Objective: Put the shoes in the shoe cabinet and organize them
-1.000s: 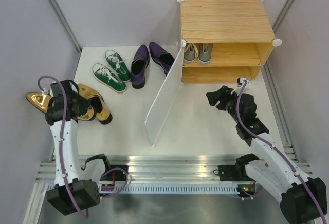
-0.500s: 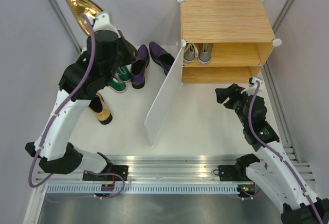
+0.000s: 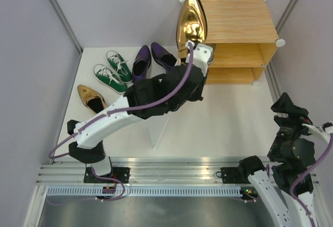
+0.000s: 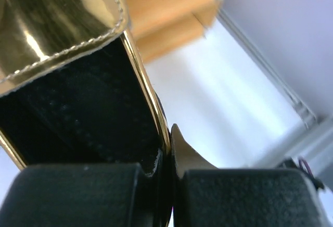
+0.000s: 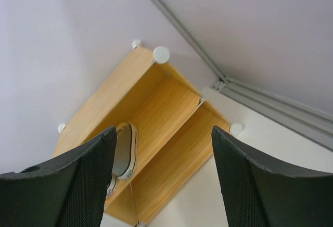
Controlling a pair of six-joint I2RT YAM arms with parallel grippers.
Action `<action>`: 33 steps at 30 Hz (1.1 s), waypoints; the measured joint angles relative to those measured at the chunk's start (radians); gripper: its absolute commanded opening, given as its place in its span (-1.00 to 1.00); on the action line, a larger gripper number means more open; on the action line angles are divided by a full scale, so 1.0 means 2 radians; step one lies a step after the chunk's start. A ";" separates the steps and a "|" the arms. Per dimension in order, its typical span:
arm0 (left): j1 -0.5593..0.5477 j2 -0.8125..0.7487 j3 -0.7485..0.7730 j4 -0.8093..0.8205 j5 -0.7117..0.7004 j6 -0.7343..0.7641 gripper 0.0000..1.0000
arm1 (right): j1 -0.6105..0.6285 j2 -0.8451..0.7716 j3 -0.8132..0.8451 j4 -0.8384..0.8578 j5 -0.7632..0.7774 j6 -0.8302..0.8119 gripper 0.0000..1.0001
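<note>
My left gripper (image 3: pixel 196 46) is shut on the heel rim of a gold pointed shoe (image 3: pixel 191 21) and holds it up, toe away from me, at the upper left front of the shoe cabinet (image 3: pixel 234 21). In the left wrist view the jaws (image 4: pixel 169 167) pinch the gold shoe's (image 4: pixel 52 24) rim. The other gold shoe (image 3: pixel 92 98) lies on the table at the left. Green sneakers (image 3: pixel 112 71) and purple dress shoes (image 3: pixel 141 60) sit at the back left. A grey sneaker (image 5: pixel 125 149) stands on a shelf of the cabinet (image 5: pixel 171 107). My right gripper (image 3: pixel 287 104) is open and empty, at the right, well in front of the cabinet.
The white door panel (image 3: pixel 156 130) stands open in front of the cabinet, mostly hidden behind my left arm. Grey walls close in the table on the left, back and right. A metal rail (image 3: pixel 171 167) runs along the near edge.
My left arm lifted the gold shoe from the table's left side and swung it up and across to the cabinet. My right arm moved up and out to the right and its jaws opened wider.
</note>
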 measured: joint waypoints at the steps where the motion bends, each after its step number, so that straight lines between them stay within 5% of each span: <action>1: -0.002 0.004 -0.015 0.000 0.023 -0.007 -0.96 | 0.000 -0.012 0.002 -0.003 0.015 -0.002 0.54; 10: -0.011 0.117 -0.110 0.006 0.169 -0.065 -0.96 | 0.000 -0.026 0.010 -0.018 0.063 -0.031 0.55; 25: 0.042 0.221 -0.196 0.055 0.290 -0.169 -0.95 | 0.000 0.014 -0.038 -0.030 0.015 -0.023 0.56; 33: 0.107 0.227 -0.219 0.120 0.327 -0.213 -0.21 | 0.000 0.037 -0.058 -0.034 -0.024 -0.006 0.56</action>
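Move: The left hand already holds a gold shoe by the side of its opening; the clear table spot it is bound for is about 38 cm below, some 5 cm ahead and 6 cm to the right. The cabinet's middle lies roughly 30 cm ahead, 15 cm right and 25 cm lower; its open door's middle is about 3 cm ahead, 9 cm left and 25 cm lower. From the right hand that spot is some 9 cm ahead, 30 cm left and 32 cm down. Still pinching the gold shoe's side, the left hand brings it steeply down some 36 cm and about 9 cm right, to the table on the right of the open door, tipping its fingers downward by 50 degrees. It draws back slightly at first, then eases forward low down and opens its fingers partway to release. The empty, open right hand backs off a little, then sinks about 7 cm and comes forward. ##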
